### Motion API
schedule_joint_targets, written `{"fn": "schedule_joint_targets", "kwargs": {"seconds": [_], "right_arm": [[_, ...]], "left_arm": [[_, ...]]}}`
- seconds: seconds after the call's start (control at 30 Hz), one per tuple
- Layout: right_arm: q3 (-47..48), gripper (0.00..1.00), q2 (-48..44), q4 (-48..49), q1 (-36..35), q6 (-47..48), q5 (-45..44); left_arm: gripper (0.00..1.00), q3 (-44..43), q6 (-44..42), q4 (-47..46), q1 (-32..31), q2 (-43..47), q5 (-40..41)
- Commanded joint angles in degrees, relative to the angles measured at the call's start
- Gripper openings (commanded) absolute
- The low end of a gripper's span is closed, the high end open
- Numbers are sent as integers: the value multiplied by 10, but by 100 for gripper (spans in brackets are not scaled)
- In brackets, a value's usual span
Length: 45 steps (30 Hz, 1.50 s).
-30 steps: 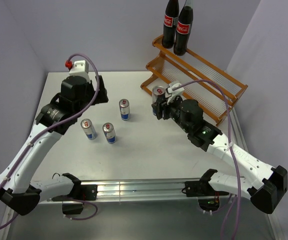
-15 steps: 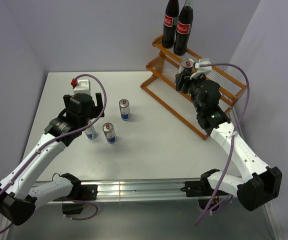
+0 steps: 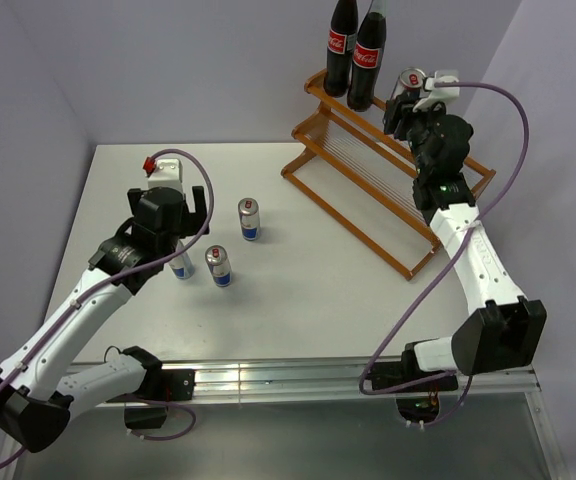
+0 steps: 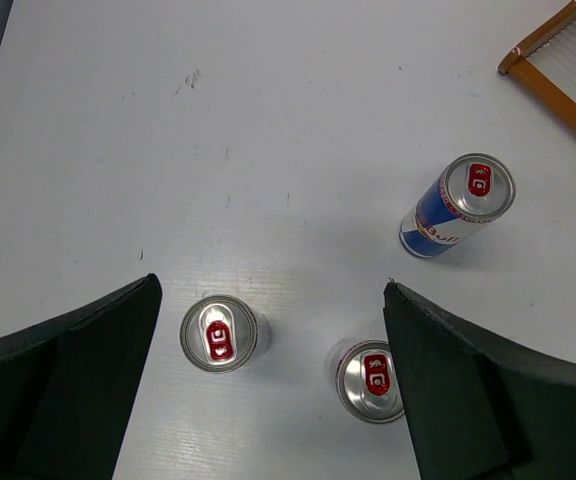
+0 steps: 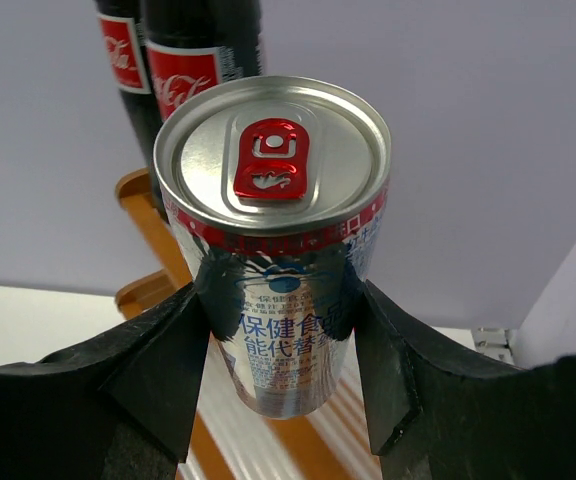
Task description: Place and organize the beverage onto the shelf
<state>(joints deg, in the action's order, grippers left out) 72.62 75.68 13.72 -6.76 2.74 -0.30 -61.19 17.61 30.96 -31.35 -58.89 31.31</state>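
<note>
My right gripper (image 5: pixel 278 330) is shut on a slim silver-blue can (image 5: pixel 273 150) and holds it upright over the upper tier of the orange-brown shelf (image 3: pixel 346 224). It hangs just right of two dark cola bottles (image 3: pixel 366 58) that stand at the shelf's far end. From above, the held can (image 3: pixel 409 80) shows at the right gripper (image 3: pixel 408 100). My left gripper (image 4: pixel 270 290) is open above the table. Below its fingers stand two upright cans (image 4: pixel 218 333) (image 4: pixel 370 380), the second partly hidden by the right finger. A third can (image 4: pixel 458 203) stands further off, toward the shelf.
The shelf's corner (image 4: pixel 558 70) shows at the upper right of the left wrist view. Purple walls close in behind the shelf and on both sides. The table (image 3: pixel 318 300) is white, with a metal rail (image 3: pixel 268 378) along its near edge.
The right arm lifted its can from the table in front of the shelf up to beside the bottles. The left arm came down over the two near cans, then held still.
</note>
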Motion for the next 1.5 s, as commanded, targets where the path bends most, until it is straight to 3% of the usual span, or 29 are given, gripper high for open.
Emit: {"fn": "schedule_joint_targets", "kwargs": {"seconds": [0.0,0.37,0.63,0.8,1.07,1.27,1.47], "right_arm": [[65,0,17,73,23,4,36],[146,0,116,59,59,0,90],[152,0,149,49,61,3,99],[152,5,156,45,61,1,103],[155,29,164,22,61,1,111],[168,38,164,3,62,-2,132],[155,65,152,10,61,-7,108]], "left_arm": [[99,-2,-11,-22,2,16,-7],[99,2,-18,-27,2,41,-9],[99,2,-19,-27,2,46,-13],[100,3,-20,-29,2,48,-14],[99,3,-20,-28,2,50,-18],[99,3,-20,-27,2,48,-18],[100,4,-21,-28,2,49,-21]]}}
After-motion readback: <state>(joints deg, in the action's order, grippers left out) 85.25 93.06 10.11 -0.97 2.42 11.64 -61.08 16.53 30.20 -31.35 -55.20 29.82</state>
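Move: The right hand holds the can; its free spot on the top shelf lies about 8 cm ahead, 1 cm right and 5 cm below. The nearer Coke bottle stands some 12 cm ahead and 5 cm left at hand height, the farther bottle about 16 cm ahead and 10 cm left. From the empty left hand the spot is roughly 22 cm ahead, 46 cm right and 10 cm higher. Right hand carries the gripped can forward about 8 cm, then also down 5 cm, onto the shelf beside the bottles. ##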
